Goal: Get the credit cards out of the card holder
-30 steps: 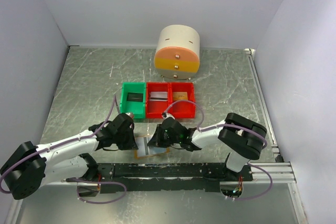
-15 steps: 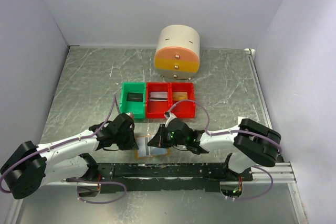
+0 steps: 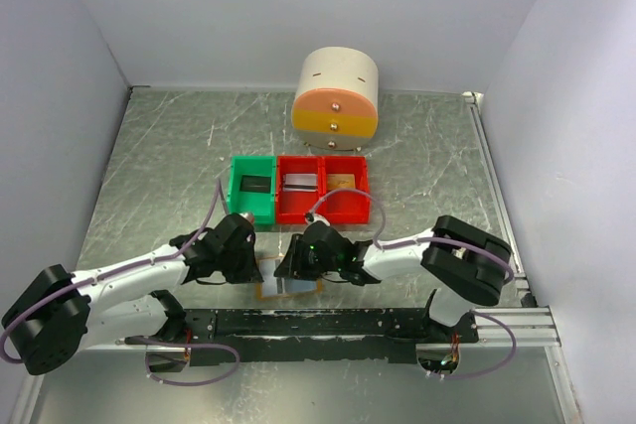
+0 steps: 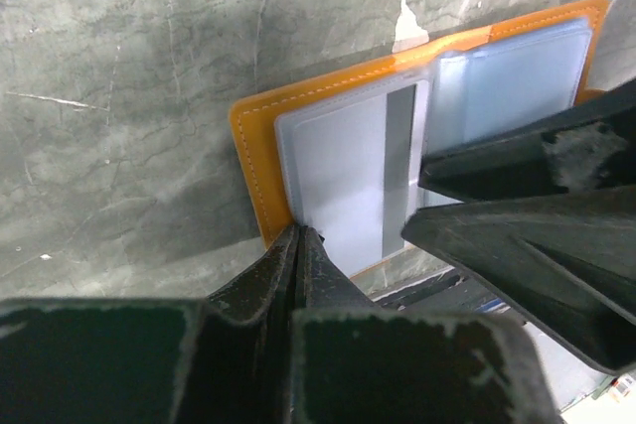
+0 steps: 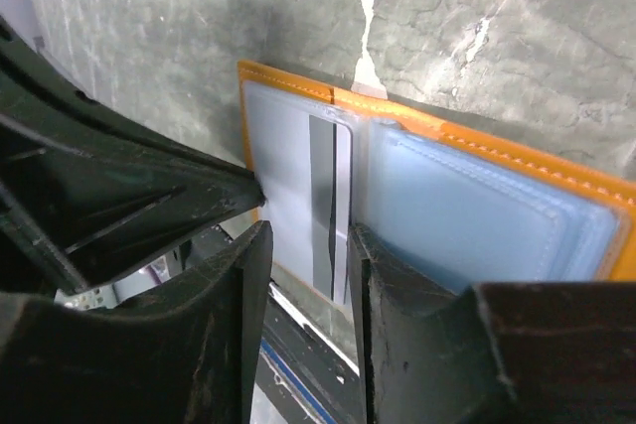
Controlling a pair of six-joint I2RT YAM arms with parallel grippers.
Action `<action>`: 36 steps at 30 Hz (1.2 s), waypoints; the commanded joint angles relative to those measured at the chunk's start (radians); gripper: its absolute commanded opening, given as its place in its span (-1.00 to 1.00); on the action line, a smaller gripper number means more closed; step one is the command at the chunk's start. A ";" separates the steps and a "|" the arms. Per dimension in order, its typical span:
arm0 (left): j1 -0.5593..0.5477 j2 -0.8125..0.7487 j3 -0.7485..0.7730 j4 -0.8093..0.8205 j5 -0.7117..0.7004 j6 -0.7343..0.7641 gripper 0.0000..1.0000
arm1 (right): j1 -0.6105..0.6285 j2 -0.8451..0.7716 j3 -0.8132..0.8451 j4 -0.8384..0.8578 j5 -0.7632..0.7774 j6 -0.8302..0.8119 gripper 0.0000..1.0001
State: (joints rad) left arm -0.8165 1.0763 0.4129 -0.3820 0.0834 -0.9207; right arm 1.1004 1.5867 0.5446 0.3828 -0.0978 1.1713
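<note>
The card holder [image 3: 288,288] lies open on the table near the front edge, orange rim [image 4: 253,156] around pale blue pockets [image 5: 477,206]. A grey-silver credit card [image 4: 343,176] with a dark stripe [image 5: 323,206] sits in its left pocket. My left gripper [image 4: 298,235] is shut, its tips pressed onto the holder's near left edge. My right gripper [image 5: 306,245] stands open, its two fingers on either side of the card's striped end without touching it. In the top view the left gripper [image 3: 253,263] and right gripper [image 3: 295,267] meet over the holder.
Behind the holder stand a green bin [image 3: 252,208] and a red two-part bin [image 3: 323,208], each compartment with a flat item in it. A round cream and orange drawer unit [image 3: 336,98] stands further back. The black base rail [image 3: 328,323] runs just in front of the holder.
The right gripper closed and has now opened over the card's striped end. Its elbow swung outward and came back. The left gripper and the holder have stayed in place.
</note>
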 commanded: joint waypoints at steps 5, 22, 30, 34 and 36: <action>-0.010 0.052 -0.001 0.059 0.020 0.043 -0.83 | 0.042 0.110 0.045 0.007 0.005 0.004 -0.35; -0.022 0.069 0.070 0.003 -0.074 0.033 -0.76 | 0.045 -0.013 0.005 -0.060 0.066 -0.019 -1.00; -0.022 0.051 0.096 0.023 -0.028 0.033 -0.44 | 0.045 0.008 -0.072 0.010 0.070 0.064 -1.00; -0.022 0.068 0.063 0.088 0.029 0.021 -0.36 | 0.044 0.025 -0.077 -0.005 0.089 0.106 -1.00; -0.022 0.067 0.051 0.113 0.050 0.018 -0.36 | 0.045 0.032 -0.082 -0.009 0.092 0.120 -1.00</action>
State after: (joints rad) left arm -0.8314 1.1419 0.4812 -0.3676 0.0662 -0.8871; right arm 1.1400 1.5887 0.4881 0.4000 -0.0326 1.2430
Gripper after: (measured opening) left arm 0.320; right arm 0.006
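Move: The right hand hovers part-open over the open card holder, with the white striped card in the left pocket about 1 cm left, 2 cm ahead and 2 cm below. The clear sleeves lie some 5 cm to its right and 1 cm ahead; the middle red bin is roughly 19 cm ahead and 4 cm right. From the shut left fingertips, the card is about 3 cm right and 2 cm ahead, barely below. The right hand sinks about 1.5 cm to the pocket's open edge beside the fold, shutting its fingers fully, then drags about 1.5 cm right and 1 cm back with the tips bearing on the holder. The shut left fingertips keep pressing the pocket's outer edge at first, then part to about a third open as that hand eases some 1.5 cm forward, as far right, and about 1 cm up. ##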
